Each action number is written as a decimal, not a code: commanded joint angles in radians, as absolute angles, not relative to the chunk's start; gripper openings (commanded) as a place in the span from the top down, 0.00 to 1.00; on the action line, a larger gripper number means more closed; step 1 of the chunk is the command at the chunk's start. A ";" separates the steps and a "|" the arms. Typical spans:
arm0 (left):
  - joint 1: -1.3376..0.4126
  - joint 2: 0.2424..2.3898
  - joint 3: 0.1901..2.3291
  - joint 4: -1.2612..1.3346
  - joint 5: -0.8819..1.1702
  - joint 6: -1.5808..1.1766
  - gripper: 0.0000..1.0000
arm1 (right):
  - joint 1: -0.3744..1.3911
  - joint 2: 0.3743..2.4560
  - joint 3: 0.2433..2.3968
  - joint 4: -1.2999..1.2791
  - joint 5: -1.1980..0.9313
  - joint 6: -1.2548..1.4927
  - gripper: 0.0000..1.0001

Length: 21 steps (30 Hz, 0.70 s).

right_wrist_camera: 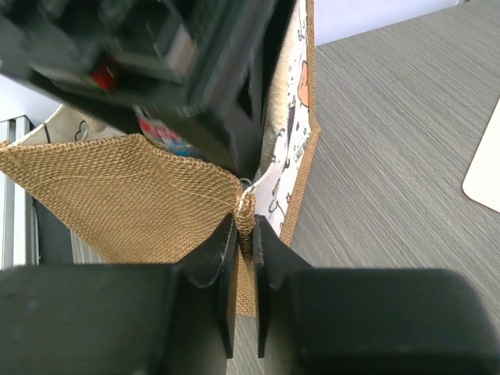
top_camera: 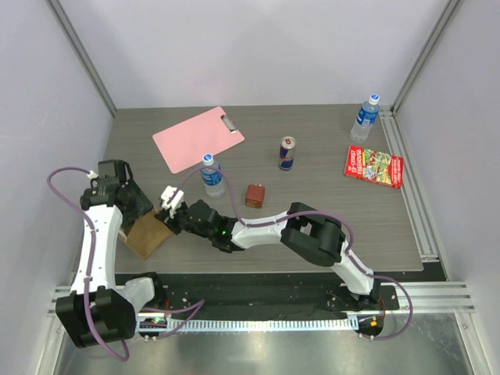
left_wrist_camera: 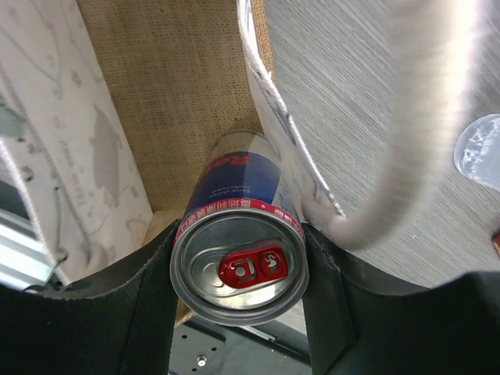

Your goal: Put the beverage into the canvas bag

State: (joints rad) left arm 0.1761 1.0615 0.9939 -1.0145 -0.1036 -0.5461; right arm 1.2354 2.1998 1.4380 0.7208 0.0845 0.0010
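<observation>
The beverage, a blue and silver can (left_wrist_camera: 238, 262) with a red tab, is clamped between the black fingers (left_wrist_camera: 148, 312) of my left gripper (left_wrist_camera: 238, 273). It hangs inside the mouth of the tan canvas bag (left_wrist_camera: 187, 94), whose cream handle (left_wrist_camera: 414, 141) loops past on the right. From above, the canvas bag (top_camera: 148, 234) sits at the near left with my left gripper (top_camera: 133, 205) over it, hiding the can. My right gripper (right_wrist_camera: 244, 234) pinches a fold of the canvas bag's (right_wrist_camera: 117, 195) rim, with a sliver of the can (right_wrist_camera: 160, 133) visible beyond.
A second can (top_camera: 287, 153), a small reddish-brown box (top_camera: 254, 195) and a water bottle (top_camera: 212, 175) stand mid-table. A pink clipboard (top_camera: 198, 138) lies behind them. Another bottle (top_camera: 364, 119) and a red packet (top_camera: 373, 166) are at the far right.
</observation>
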 commanded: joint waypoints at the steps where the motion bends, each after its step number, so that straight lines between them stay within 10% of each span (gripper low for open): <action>1: 0.175 1.029 0.966 -0.916 -0.041 -0.583 1.00 | 1.239 2.181 1.480 0.765 0.097 -0.008 0.81; 10: 0.175 1.023 0.943 -0.905 -0.069 -0.589 0.62 | 1.239 2.140 1.430 0.775 0.121 -0.008 0.60; 21: 0.175 1.032 0.936 -0.896 -0.046 -0.592 0.44 | 1.247 1.892 1.184 0.841 0.187 0.064 0.53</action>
State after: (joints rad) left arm 0.1761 1.0512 0.9287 -0.9569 -0.0818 -0.5770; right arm 1.2354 2.0758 1.2423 0.7330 0.1383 0.0097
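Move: My left hand holds the red-and-blue can inside the canvas bag's mouth. The bag's middle is about 8 cm below that hand, 3 cm to its left and about level fore and aft. From my right hand, which still pinches the bag's right rim, the middle is some 9 cm left and 8 cm down, neither ahead nor back. The water bottle stands about 11 cm ahead and 19 cm right of my left hand, roughly 5 cm lower. I open my right fingers to let go of the canvas bag's rim, holding that hand in place at first, then draw it off to the right, away from the bag, by about 4 cm with a slight dip. My left hand sinks barely 1.5 cm deeper into the bag, then all but stops, keeping its grip on the can. ##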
